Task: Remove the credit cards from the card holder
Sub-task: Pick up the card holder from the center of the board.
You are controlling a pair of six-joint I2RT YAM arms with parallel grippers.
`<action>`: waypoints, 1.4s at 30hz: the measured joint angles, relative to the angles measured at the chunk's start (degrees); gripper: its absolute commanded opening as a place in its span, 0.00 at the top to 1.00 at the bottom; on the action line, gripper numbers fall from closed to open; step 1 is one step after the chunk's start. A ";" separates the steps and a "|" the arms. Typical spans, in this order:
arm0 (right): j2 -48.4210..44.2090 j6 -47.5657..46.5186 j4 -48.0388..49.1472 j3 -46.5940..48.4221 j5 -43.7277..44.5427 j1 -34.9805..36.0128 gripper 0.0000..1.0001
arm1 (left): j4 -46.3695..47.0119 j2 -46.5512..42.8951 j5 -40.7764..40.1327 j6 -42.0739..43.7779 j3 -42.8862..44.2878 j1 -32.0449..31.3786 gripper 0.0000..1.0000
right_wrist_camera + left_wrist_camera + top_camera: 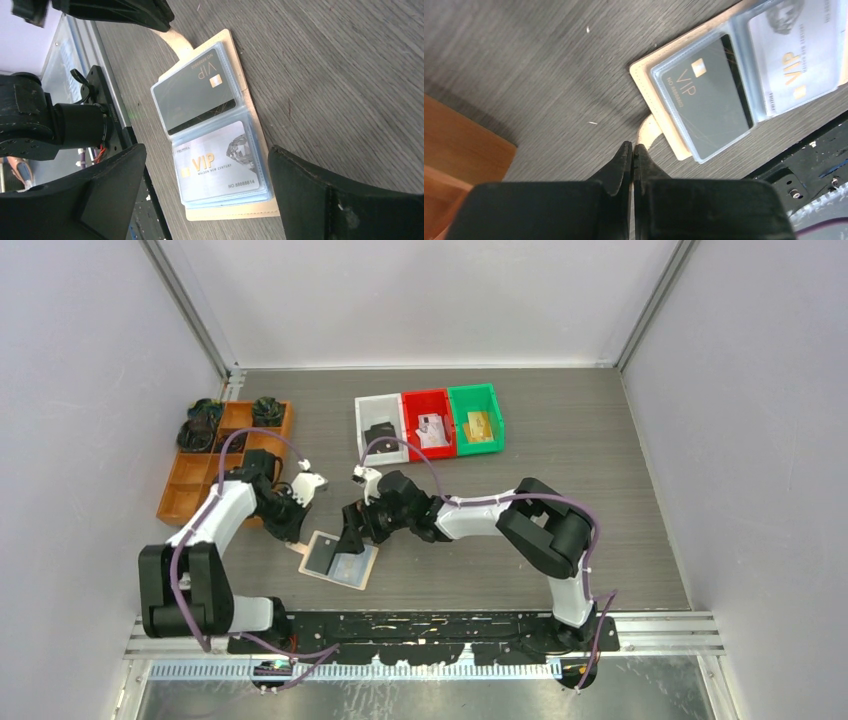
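The tan card holder (340, 560) lies open and flat on the table near the front edge. Its clear sleeves show two of the credit cards: a black VIP card (195, 95) and a silver VIP card (220, 162). In the left wrist view the black card (706, 97) sits nearest the holder's rounded snap tab (647, 131). My left gripper (632, 146) is shut, its tips pinched on the end of that tab. My right gripper (207, 150) hovers open just above the holder, its fingers straddling the silver card's sleeve without touching it.
An orange divided tray (185, 490) with dark items stands at the left, close behind my left arm. White (380, 425), red (430, 420) and green (475, 415) bins line the back. The black base rail (420, 625) runs just in front of the holder.
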 measured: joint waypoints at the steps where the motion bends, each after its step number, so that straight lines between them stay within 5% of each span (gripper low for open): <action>1: 0.09 -0.15 0.09 0.04 -0.81 -0.28 0.02 | -0.20 -1.46 0.37 0.68 0.00 -0.20 1.00; 15: 7.23 -3.85 5.88 3.34 -9.66 -3.19 0.00 | -5.07 -15.43 10.23 11.78 -0.15 -1.27 1.00; 21: 11.02 -5.75 6.29 8.09 -13.09 -4.26 0.01 | -5.16 -15.82 11.37 14.82 -0.76 -1.44 1.00; 31: 12.96 -21.68 -8.46 16.61 -17.35 -4.50 0.00 | -3.91 -16.31 12.13 18.95 -1.53 -1.55 1.00; 42: 15.08 -23.96 -6.64 17.20 -26.58 -6.58 0.06 | 1.95 -16.11 15.04 24.17 -2.16 -1.62 1.00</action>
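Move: The left hand already pinches the strap of the open card holder, just above the board; the holder's middle lies about 10 cm to its right and 3 cm nearer the base, with the dark card about 6 cm to its right and 2 cm back. From the wide-open right hand the holder's middle lies some 5 cm back, 2 cm left and 4 cm down, and the white card about 7 cm back and 1 cm to the right. The white bin stands about 20 cm ahead and 7 cm right of the right hand. Upward and to its right the left hand draws the pinched strap, about 5 cm in a quick lift, then holds that height, turning clockwise and swinging its fingertips outward by some 25 degrees each, finally edging forward. The right hand reaches forward, left and down by 2 to 3 cm in each direction, easing back slightly after going farthest out, turning about 25 degrees counter-clockwise; its fingers stay wide open around the holder's far side. ##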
